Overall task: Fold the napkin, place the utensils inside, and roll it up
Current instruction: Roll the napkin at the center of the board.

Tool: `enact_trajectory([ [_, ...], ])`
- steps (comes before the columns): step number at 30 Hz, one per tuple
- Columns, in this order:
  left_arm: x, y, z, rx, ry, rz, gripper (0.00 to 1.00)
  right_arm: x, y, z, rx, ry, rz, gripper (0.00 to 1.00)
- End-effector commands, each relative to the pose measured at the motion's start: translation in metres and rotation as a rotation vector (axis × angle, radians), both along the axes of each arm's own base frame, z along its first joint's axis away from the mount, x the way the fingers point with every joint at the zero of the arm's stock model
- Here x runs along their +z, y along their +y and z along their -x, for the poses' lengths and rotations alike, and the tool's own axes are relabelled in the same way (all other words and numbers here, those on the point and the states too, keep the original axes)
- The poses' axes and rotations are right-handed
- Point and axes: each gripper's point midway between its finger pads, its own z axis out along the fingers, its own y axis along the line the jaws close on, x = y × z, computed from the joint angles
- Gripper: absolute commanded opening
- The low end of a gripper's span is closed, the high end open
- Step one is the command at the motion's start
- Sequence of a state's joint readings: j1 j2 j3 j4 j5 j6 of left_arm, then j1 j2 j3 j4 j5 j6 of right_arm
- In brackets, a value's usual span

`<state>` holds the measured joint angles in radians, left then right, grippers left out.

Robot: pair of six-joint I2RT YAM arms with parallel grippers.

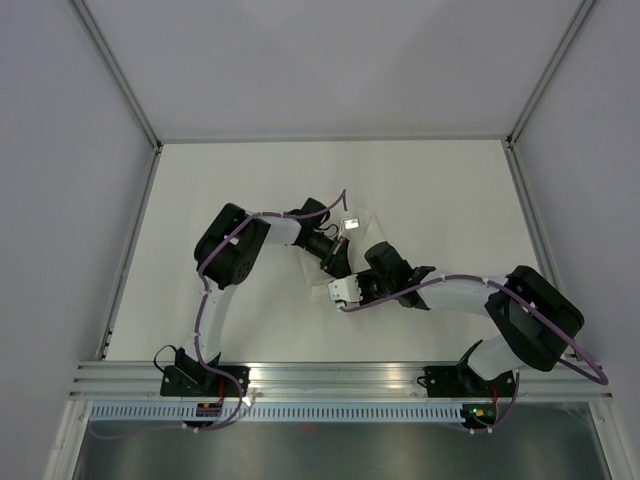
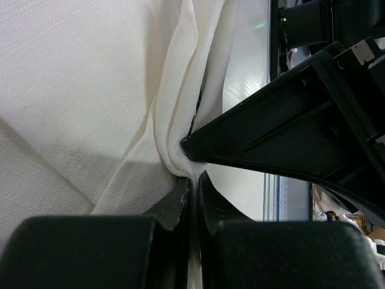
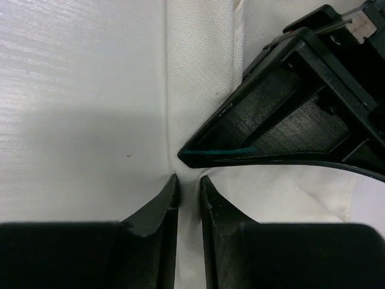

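The white napkin [image 1: 371, 226] lies mid-table, mostly hidden beneath both arms. My left gripper [image 2: 194, 180] is shut on a bunched fold of the napkin [image 2: 90, 90], which hangs in pleats above the pinch. My right gripper [image 3: 189, 180] has its jaws close together but still apart, with a strip of the napkin [image 3: 198, 72] lying in the gap. The two grippers meet tip to tip [image 1: 355, 262]. A thin teal edge [image 3: 219, 150] shows along the dark finger opposite; I cannot tell whether it is a utensil. Otherwise the utensils are hidden.
The white table [image 1: 230, 180] is fenced by metal rails at the left [image 1: 130, 250] and right [image 1: 528, 220], with grey walls behind. The arm bases stand on the aluminium bar at the near edge [image 1: 330, 375].
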<state>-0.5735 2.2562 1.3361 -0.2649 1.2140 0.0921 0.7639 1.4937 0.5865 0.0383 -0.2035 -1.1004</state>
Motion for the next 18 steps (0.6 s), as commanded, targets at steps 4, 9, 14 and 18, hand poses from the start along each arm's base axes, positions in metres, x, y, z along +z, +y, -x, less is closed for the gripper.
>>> enact_trajectory([
  [4, 0.002, -0.003, -0.008, -0.006, -0.135, -0.025, 0.15, -0.048, -0.034, 0.044, -0.009, 0.266, 0.205, 0.08],
  [9, 0.022, -0.006, -0.022, 0.041, -0.253, -0.001, 0.30, -0.047, -0.033, 0.057, -0.012, 0.372, 0.225, 0.07],
  [14, 0.036, -0.006, -0.033, 0.083, -0.331, -0.004, 0.32, -0.044, -0.026, 0.062, -0.004, 0.458, 0.224, 0.06],
  [18, 0.036, 0.003, -0.045, 0.155, -0.411, -0.045, 0.32, -0.041, -0.027, 0.068, -0.008, 0.542, 0.239, 0.06],
])
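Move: Both hands already hold the napkin's rolled near edge, standing close side by side at the middle of the board. The roll's middle lies right between the left fingers and about 3 cm to the left of the right hand, level with it and hardly lower. The still-open part of the napkin lies ahead: its middle is roughly 5 cm ahead and 2 cm left of the left hand, and some 5 cm ahead and 5 cm left of the right. The left fingers, shut on the roll at first, open about a quarter of their range to release their squeeze, while that hand eases some 2 cm forward towards the open part of the napkin and 1 cm up, its fingertips tipping down by about 15 degrees. The right hand keeps its pinch on the roll beside them and almost stays in place, creeping under a centimetre left as its wrist turns some 10 degrees so that its fingers point more steeply down. ##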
